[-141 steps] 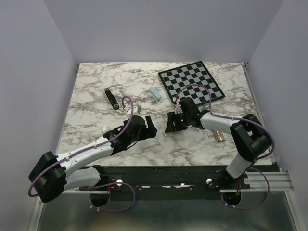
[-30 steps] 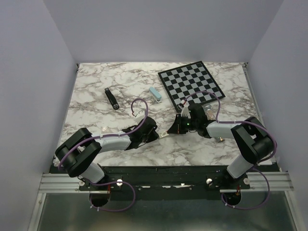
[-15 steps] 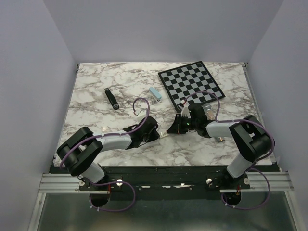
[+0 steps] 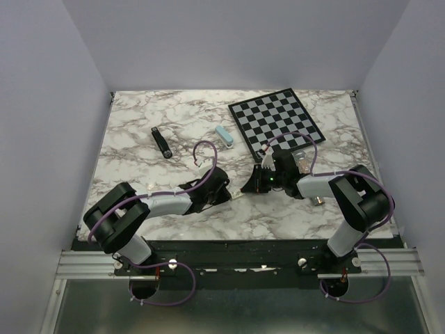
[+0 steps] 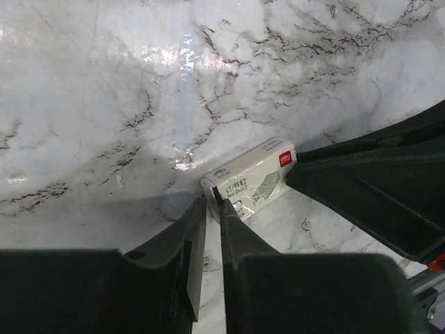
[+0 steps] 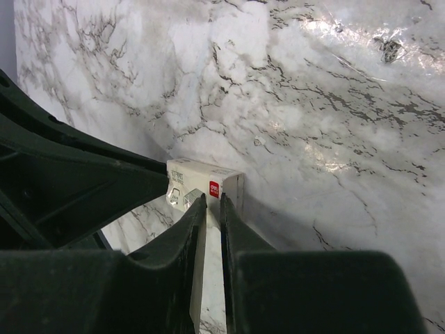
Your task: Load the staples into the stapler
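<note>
The stapler (image 4: 161, 143) lies small and light blue on the marble at the back middle, clear of both arms. No staples show. Mid-table, a small cream staple box (image 4: 237, 195) lies between the two grippers. My left gripper (image 5: 212, 202) has its jaws nearly together, with the box's (image 5: 250, 182) near end pinched between the tips. From the opposite side, my right gripper (image 6: 213, 202) has a narrow gap, its tips against the red-logo end of the box (image 6: 198, 184). Whether it grips there is unclear.
A checkered board (image 4: 275, 117) lies at the back right. In front of its left corner sits the small light-blue stapler (image 4: 223, 134). A short tube (image 4: 318, 200) lies beside the right arm. Each wrist view shows the other gripper's black fingers (image 5: 375, 188) close by.
Since the earliest frame the left gripper has come down and met the right one at the box. In the last second the left arm has crept slightly right; the right gripper has stayed put.
</note>
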{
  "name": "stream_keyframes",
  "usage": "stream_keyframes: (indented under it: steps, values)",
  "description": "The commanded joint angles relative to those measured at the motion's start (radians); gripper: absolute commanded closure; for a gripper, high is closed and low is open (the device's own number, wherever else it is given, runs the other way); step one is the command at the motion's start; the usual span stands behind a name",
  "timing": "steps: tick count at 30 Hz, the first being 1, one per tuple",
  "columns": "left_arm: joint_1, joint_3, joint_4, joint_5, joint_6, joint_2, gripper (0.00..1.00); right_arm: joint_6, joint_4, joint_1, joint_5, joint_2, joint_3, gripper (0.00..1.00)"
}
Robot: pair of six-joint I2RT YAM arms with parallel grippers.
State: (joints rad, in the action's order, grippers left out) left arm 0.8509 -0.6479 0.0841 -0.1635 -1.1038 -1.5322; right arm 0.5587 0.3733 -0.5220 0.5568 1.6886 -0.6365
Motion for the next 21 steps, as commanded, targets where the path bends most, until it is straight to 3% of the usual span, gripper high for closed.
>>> stream_keyframes:
  steps: [1,5,13,21]
  values:
    - [0.007,-0.033,0.002,0.041,-0.002,-0.028,0.85,0.010,0.038,-0.012,0.069,0.016,0.014,0.81]
    - [0.008,-0.041,-0.038,0.024,-0.010,-0.023,0.99,0.010,0.033,-0.012,0.049,0.003,0.018,0.89]
    - [0.007,-0.062,-0.142,-0.011,-0.004,0.013,1.00,0.015,-0.002,-0.007,-0.026,-0.029,0.032,0.99]
    - [0.005,-0.094,-0.242,-0.047,0.024,0.032,1.00,0.017,-0.004,0.002,-0.080,-0.078,0.063,0.99]
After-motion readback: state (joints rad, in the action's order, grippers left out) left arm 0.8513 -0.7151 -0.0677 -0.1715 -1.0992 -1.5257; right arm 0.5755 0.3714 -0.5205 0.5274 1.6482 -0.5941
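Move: The white staples box lies between the two gripper tips: its middle is about 3 cm right and 1 cm ahead of the left hand, roughly 1 cm lower, and about 3 cm left and 1 cm back of the right hand. The stapler is some 24 cm ahead and 2 cm left of the left hand. From the right hand, the chessboard's middle is about 26 cm ahead and 12 cm right, and the copper tube 5 cm ahead and 21 cm right. Shut both part-open grippers fully at the two ends of the staples box, the left closing first, the right a moment later, so the tips nip at the end flaps. Once shut, ease the hands apart: bring the left about 1 cm left and slightly back, rolling its left side up some 5 degrees, and draw the right about 1 cm right and back. ##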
